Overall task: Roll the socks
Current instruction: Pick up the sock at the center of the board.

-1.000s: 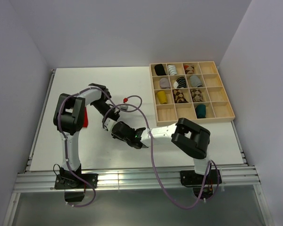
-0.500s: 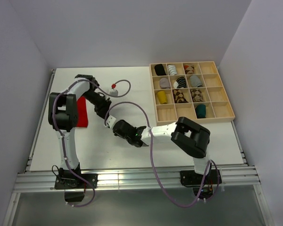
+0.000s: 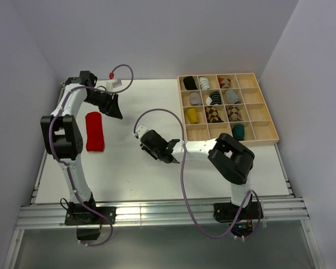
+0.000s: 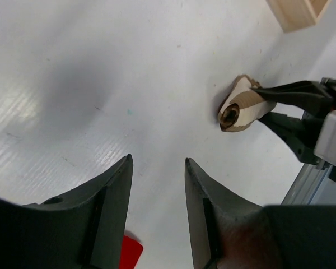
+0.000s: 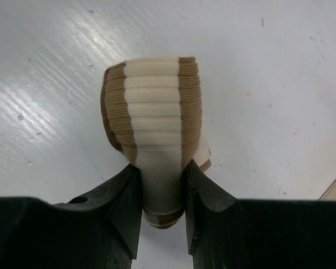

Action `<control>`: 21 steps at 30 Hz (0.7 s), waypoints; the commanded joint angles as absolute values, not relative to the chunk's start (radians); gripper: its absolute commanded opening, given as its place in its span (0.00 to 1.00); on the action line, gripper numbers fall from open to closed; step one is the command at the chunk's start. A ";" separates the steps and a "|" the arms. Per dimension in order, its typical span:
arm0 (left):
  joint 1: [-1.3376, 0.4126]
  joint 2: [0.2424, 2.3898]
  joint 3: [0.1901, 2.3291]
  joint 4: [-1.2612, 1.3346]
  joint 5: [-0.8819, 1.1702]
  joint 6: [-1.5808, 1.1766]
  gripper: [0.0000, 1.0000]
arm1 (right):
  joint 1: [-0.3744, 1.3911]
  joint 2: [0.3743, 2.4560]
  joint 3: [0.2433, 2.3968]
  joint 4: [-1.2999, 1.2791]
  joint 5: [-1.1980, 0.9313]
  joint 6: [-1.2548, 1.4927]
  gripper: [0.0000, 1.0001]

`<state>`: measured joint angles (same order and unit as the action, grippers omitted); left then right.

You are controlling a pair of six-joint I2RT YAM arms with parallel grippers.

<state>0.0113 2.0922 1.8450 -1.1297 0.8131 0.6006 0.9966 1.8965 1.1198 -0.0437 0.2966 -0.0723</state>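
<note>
My right gripper (image 5: pixel 161 168) is shut on the rolled brown-and-cream striped sock (image 5: pixel 157 106), which pokes out past the fingertips just above the table. The left wrist view shows the same roll (image 4: pixel 242 107) end-on between the right fingers (image 4: pixel 285 92). The plain red sock (image 3: pixel 94 131) lies flat and lengthwise at the table's left; one corner of it (image 4: pixel 129 255) shows under my left gripper (image 4: pixel 157 159). That left gripper (image 3: pixel 116 112) hangs open and holds nothing, behind and right of the red sock. A dark teal sock (image 3: pixel 238 132) sits in the tray.
A wooden compartment tray (image 3: pixel 266 132) at the back right holds several sock bundles. Purple cables loop over both arms, one arching above the right gripper (image 3: pixel 148 140). The table's left rail (image 3: pixel 47 151) runs close to the red sock.
My left arm has swung up and back to the far left, uncovering the red sock, and its jaws have narrowed a little. The right gripper has shifted slightly back-right with the striped roll.
</note>
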 commanded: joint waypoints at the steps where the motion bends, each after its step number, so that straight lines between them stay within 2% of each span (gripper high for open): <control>1: 0.023 1.955 1.835 -1.026 0.808 0.463 0.47 | 0.966 1.865 1.137 -0.141 0.258 -0.006 0.00; 5: 0.025 1.888 1.793 -0.967 0.761 0.402 0.47 | 0.936 1.845 1.154 -0.164 0.219 0.035 0.00; 21: 0.025 1.815 1.750 -1.015 0.793 0.425 0.47 | 0.721 1.654 1.181 -0.218 0.043 0.132 0.00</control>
<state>0.0231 1.8778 1.7424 -1.0134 0.7784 0.4267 0.7471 1.7531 1.1465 -0.2173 0.0868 0.0967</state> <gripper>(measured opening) 0.468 0.366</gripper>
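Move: The right hand already holds the rolled brown-striped sock close over the table. The tray's near-left empty compartment lies about 7 cm ahead and 19 cm to its right, roughly level with it. Beyond that compartment the yellow sock is some 15 cm ahead and 18 cm right of the hand; the teal sock is about 8 cm ahead and 35 cm right. From the empty left hand, the same compartment lies roughly 4 cm back, 31 cm right and 10 cm below. Rightward first, nearly level, then also forward and climbing more and more, the right hand carries the rolled sock towards the tray: about 6 cm right and 4 cm each forward and up. Its wrist turns some 20 degrees, partly clockwise, and its fingers keep their pinch. The left hand, open and empty, rises about 7 cm, then sinks back slightly. ##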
